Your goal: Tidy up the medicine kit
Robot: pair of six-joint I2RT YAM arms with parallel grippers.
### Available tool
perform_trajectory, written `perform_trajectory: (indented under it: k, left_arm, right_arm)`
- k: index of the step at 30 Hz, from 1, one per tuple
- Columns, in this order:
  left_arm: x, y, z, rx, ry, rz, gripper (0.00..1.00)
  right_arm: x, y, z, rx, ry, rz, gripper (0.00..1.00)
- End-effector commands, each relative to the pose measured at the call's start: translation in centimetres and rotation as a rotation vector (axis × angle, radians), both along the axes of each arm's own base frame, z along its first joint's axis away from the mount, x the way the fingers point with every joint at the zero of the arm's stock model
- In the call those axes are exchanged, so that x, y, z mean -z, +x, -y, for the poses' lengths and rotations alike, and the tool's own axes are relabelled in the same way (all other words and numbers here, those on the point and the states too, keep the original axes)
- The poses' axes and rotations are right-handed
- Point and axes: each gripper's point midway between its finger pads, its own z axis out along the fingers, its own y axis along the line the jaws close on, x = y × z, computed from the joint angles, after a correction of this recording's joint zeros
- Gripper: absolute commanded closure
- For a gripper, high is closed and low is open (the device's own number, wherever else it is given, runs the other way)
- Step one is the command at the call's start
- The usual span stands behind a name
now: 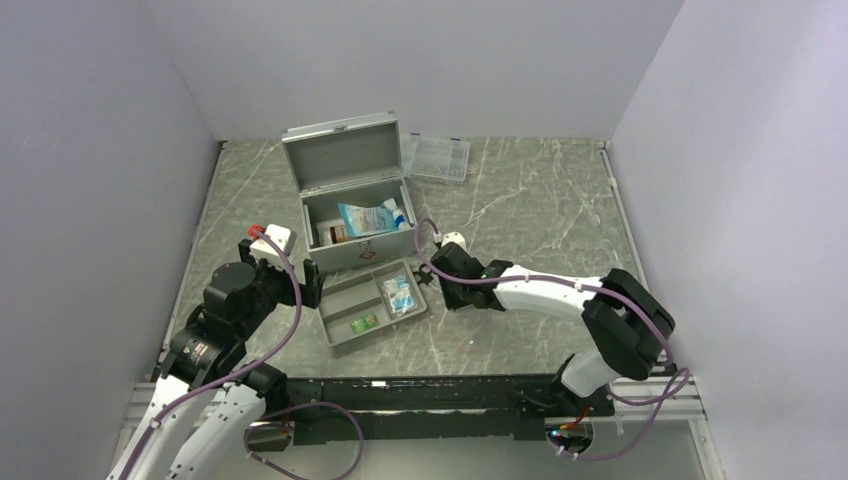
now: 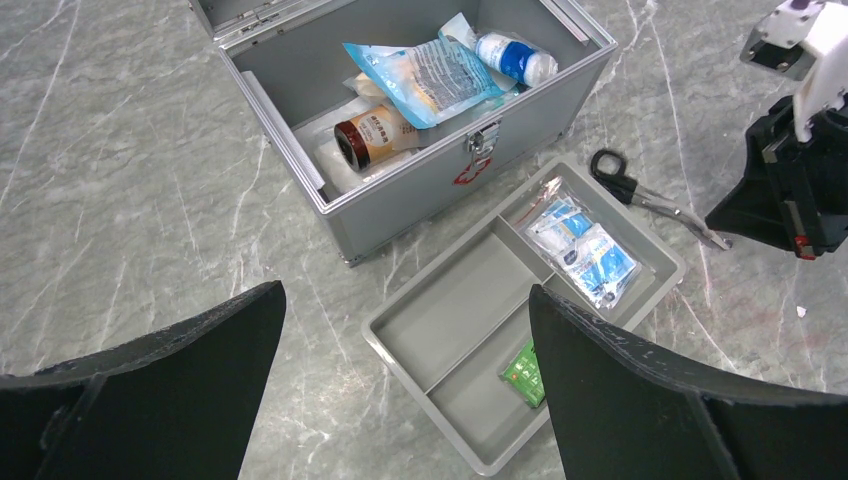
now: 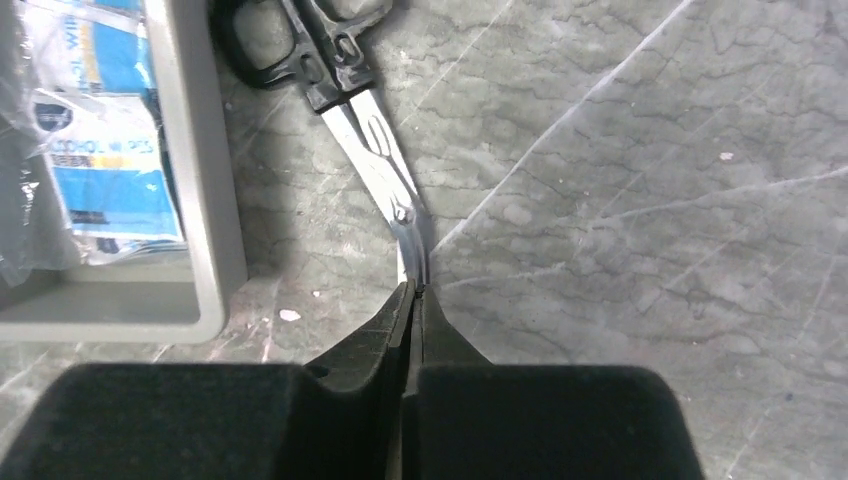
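The medicine kit (image 1: pixel 352 205) is a grey metal box standing with its lid up; inside lie a brown bottle (image 2: pixel 375 135), a blue pouch (image 2: pixel 430 75) and a white-and-blue bottle (image 2: pixel 515 57). Before it sits a shallow grey divided tray (image 2: pixel 470 330) holding an alcohol wipes packet (image 2: pixel 585 250) and a small green packet (image 2: pixel 522 372). Black-handled scissors (image 3: pixel 375 140) lie on the table right of the tray. My right gripper (image 3: pixel 412 292) is shut on the tips of their blades. My left gripper (image 2: pixel 405 295) hangs wide open beside the tray's far-left corner, holding nothing.
A flat clear plastic compartment case (image 1: pixel 436 157) lies behind the kit at the right. The marble table (image 1: pixel 540 220) is walled on three sides. The right arm (image 1: pixel 560 295) reaches across the table to just right of the tray's right end.
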Motion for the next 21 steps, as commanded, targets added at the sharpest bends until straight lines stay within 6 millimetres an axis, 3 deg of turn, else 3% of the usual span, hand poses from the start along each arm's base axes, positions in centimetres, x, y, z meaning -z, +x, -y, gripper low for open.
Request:
perform_trajectory:
  k: [1,9,14,21]
  left_arm:
    - [-1.5,0.2,0.2,0.001,-0.030,0.036,0.01]
    - [-1.4,0.2,0.2,0.002,-0.031,0.034,0.01]
    - [-1.4,0.2,0.3,0.003,-0.030,0.032,0.01]
    - [-1.4,0.2,0.2,-0.001,-0.030,0.035,0.01]
  right_arm:
    - [-2.9,0.7,-0.2,0.020,0.041,0.067,1.00]
    - [-2.6,0.4,0.1,0.028,0.050,0.065,1.00]
    - [-3.2,1.3,-1.2,0.008,0.078,0.090,0.63]
    - [-3.6,3.8,-2.9,-0.018,0.035,0.132,0.50]
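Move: The scissors lie on the table just below the right hand's shut fingertips, which are at the blade end; their middle is about 4 cm ahead, 3 cm to the left and 2 cm below, handles pointing forward-left. The grey tray's middle is some 14 cm left, level with the hand; the alcohol wipes in it are about 9 cm left and 2 cm ahead. From the left hand the scissors are roughly 6 cm ahead, 25 cm right and 21 cm below. Leaving the scissors' blade end without a hold on it, the right hand's shut fingertips rise about 2 cm, hover, then open to nearly half. As they spread, the hand starts forward and left along the blades towards the scissors' middle, about 1 cm, sinking slightly, with the fingers either side of the blade tips. ##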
